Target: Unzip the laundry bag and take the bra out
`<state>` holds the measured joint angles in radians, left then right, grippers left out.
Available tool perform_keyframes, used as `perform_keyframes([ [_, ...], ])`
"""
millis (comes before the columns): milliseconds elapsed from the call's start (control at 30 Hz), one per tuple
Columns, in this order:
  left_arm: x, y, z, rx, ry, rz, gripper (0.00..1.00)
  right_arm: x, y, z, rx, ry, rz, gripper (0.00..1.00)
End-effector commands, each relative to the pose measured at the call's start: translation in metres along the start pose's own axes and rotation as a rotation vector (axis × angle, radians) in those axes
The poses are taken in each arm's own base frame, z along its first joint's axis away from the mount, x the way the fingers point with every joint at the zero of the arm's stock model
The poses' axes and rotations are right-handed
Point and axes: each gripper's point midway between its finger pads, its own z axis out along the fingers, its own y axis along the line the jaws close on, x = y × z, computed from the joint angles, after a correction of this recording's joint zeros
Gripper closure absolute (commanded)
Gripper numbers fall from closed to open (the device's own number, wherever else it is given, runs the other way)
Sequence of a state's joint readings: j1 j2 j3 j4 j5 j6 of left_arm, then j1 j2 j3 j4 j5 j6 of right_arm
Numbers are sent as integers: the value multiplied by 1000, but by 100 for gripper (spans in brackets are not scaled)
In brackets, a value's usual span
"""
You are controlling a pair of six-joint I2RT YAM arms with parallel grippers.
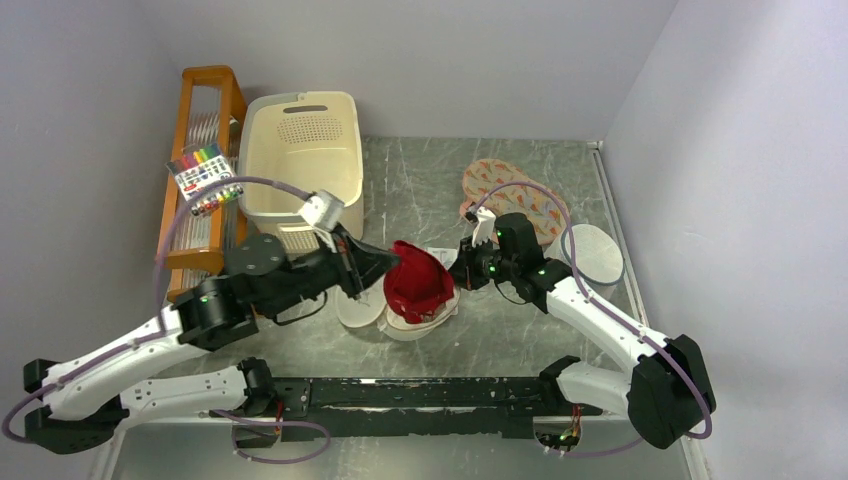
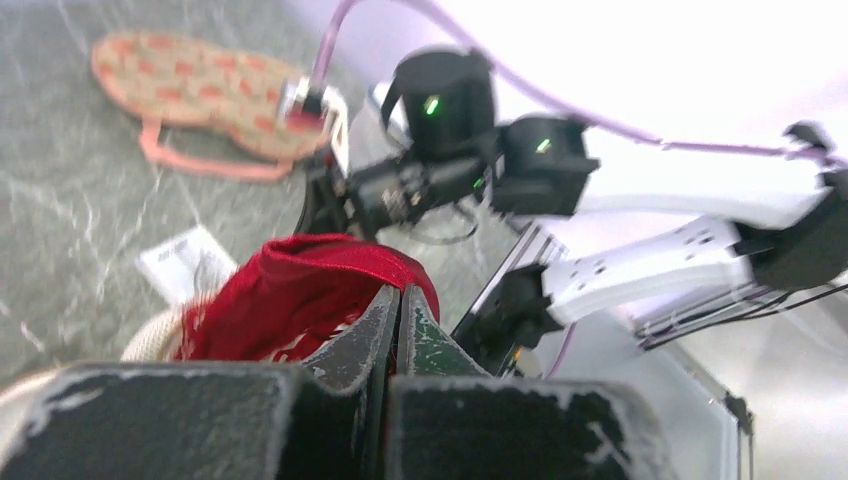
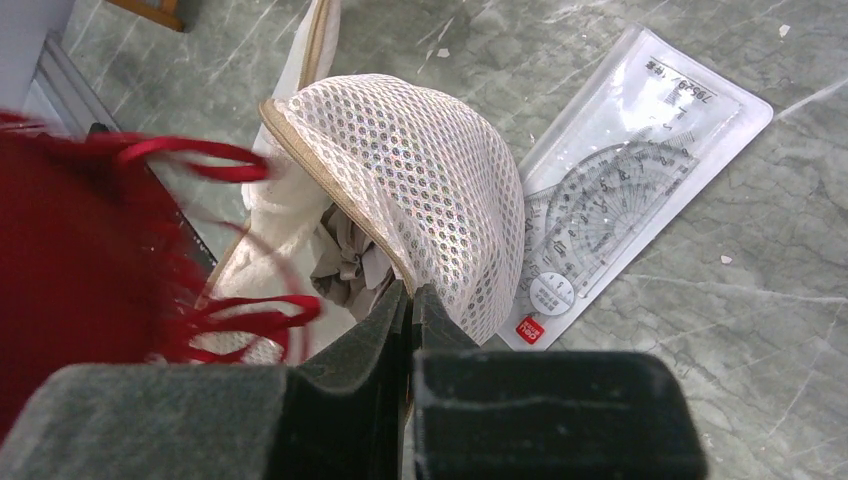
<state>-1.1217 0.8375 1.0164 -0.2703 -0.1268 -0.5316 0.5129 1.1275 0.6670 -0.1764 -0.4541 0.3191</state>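
Note:
The cream mesh laundry bag lies unzipped between the arms, its mesh flap lifted. A red bra is raised partly out of the bag's mouth. My left gripper is shut on the bra's edge, and in the left wrist view its fingers pinch the red fabric. My right gripper is shut on the flap's zip rim, with its tips clamped on the beige edge. The bra and its straps fill the left of the right wrist view. Crumpled pale cloth shows inside the bag.
A clear ruler-and-protractor packet lies beside the bag. A cream basket, a wooden rack and a marker pack stand back left. Patterned flip-flops and a white round mesh bag lie at the right.

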Motion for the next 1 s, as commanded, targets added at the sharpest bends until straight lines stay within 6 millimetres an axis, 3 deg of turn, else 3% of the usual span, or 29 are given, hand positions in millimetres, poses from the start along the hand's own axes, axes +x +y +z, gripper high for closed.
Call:
perform_keyframes([
  [0, -73, -37, -28, 121, -187, 55, 93, -4, 0, 1, 2, -19, -2, 100],
  [133, -96, -38, -37, 69, -189, 94, 93, -4, 1, 3, -7, -15, 2, 100],
  [300, -102, -7, -35, -126, -171, 107, 93, -5, 2, 2, -8, -20, 0, 100],
  [533, -130, 39, -45, -444, -251, 113, 93, -4, 3, 2, -10, -16, 2, 100],
  [867, -193, 43, -16, -593, -326, 349, 93, -8, 7, 1, -25, -25, 11, 100],
  [967, -217, 55, -2, -613, -337, 405, 93, -10, 8, -1, -25, -31, 10, 100],
])
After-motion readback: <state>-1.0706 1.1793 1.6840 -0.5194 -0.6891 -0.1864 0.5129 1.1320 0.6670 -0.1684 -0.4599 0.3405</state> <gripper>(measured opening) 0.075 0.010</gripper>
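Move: The left hand already holds the red bra above the bag. The laundry basket's middle is about 34 cm ahead of it, 24 cm to its left and 23 cm down. The open laundry bag is some 29 cm below, 3 cm ahead and 4 cm to the right; its round lid lies about 12 cm left of the bag. From the right hand, pinching the bag's rim, the basket is about 25 cm ahead, 34 cm left and level. Left hand carries the pinched bra some 13 cm up, 10 cm forward and slightly left, turning counter-clockwise about 35 degrees. ##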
